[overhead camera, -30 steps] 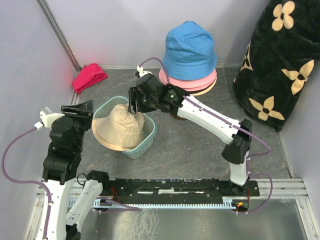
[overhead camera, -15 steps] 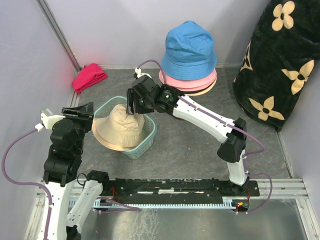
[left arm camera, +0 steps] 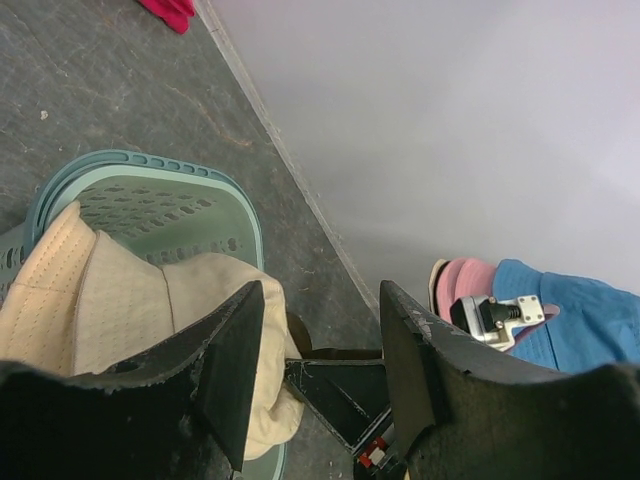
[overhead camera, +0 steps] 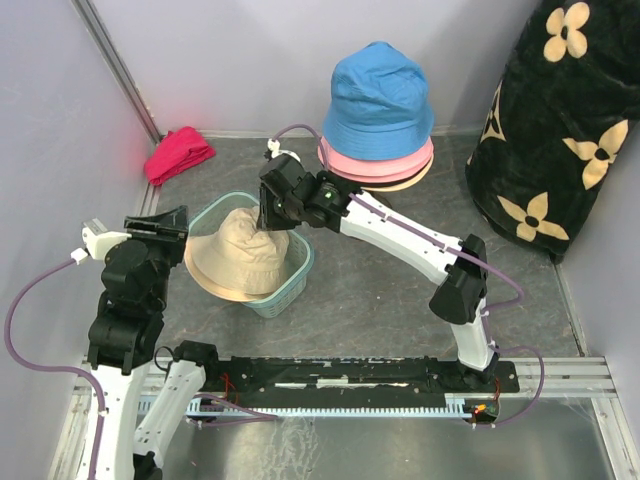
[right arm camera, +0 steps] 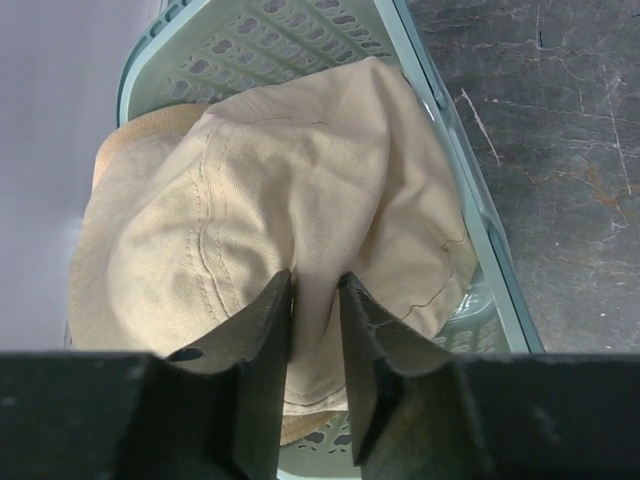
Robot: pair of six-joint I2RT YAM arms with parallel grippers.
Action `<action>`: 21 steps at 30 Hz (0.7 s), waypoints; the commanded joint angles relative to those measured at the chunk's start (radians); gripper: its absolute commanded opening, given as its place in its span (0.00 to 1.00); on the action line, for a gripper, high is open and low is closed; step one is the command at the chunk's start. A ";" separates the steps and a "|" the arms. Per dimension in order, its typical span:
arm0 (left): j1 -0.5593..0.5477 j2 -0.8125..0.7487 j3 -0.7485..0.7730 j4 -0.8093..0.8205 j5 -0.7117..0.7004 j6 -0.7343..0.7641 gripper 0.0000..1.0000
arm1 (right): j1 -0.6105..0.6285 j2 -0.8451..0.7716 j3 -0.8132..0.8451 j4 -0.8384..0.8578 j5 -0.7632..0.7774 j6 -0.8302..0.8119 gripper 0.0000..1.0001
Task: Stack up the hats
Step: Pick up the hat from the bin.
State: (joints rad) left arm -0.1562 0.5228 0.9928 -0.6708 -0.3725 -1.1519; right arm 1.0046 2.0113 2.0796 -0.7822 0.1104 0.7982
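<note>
A beige hat [overhead camera: 240,262] lies crown-up in a teal basket [overhead camera: 292,283]. My right gripper [overhead camera: 268,222] reaches down onto the back of its crown. In the right wrist view its fingertips [right arm camera: 315,280] pinch a fold of the beige hat [right arm camera: 280,180], so it is shut on the fabric. At the back a blue hat [overhead camera: 380,100] tops a pink hat [overhead camera: 382,166]; a beige brim shows under them. My left gripper [overhead camera: 165,220] hovers left of the basket, open with nothing between its fingers [left arm camera: 320,295]. It looks over the basket rim [left arm camera: 170,170] toward the blue hat [left arm camera: 590,320].
A magenta cloth bundle [overhead camera: 178,153] lies in the back left corner by the wall. A large black bag with cream flowers [overhead camera: 560,130] fills the back right. Grey walls close in the left and back sides.
My right gripper has sunk a little onto the beige hat's crown and its fingers have closed on a fold of fabric. The left arm has stayed put.
</note>
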 commanded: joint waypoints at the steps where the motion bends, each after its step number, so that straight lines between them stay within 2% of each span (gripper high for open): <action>1: 0.004 -0.012 -0.004 0.044 -0.005 0.048 0.57 | 0.015 -0.026 0.018 0.048 0.036 0.008 0.28; 3: 0.004 -0.016 -0.007 0.044 -0.005 0.048 0.57 | 0.019 -0.041 0.012 0.061 0.062 -0.009 0.17; 9: 0.003 -0.015 -0.009 0.041 -0.004 0.051 0.57 | 0.036 -0.084 0.042 0.080 0.147 -0.101 0.04; 21: 0.004 0.017 -0.001 0.070 0.006 0.045 0.57 | 0.054 -0.120 0.119 0.139 0.160 -0.280 0.01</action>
State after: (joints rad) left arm -0.1562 0.5266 0.9840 -0.6685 -0.3645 -1.1484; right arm 1.0523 1.9778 2.1269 -0.7391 0.2379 0.6048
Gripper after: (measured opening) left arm 0.571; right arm 0.024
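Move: The right fingers already straddle a fold of the beige hat's crown; the hat's middle lies about 5 cm left, 5 back and 5 below. The bin's middle is some 3 cm left, 5 back and 12 down; the blue hat topping the stack stands around 14 cm ahead, 20 right and 8 higher. From the left hand, the beige hat is about 13 cm right, 1 ahead and 15 below. The right fingers shut on the crown fold, then lift about 4 cm, tipping up some 15 degrees. ##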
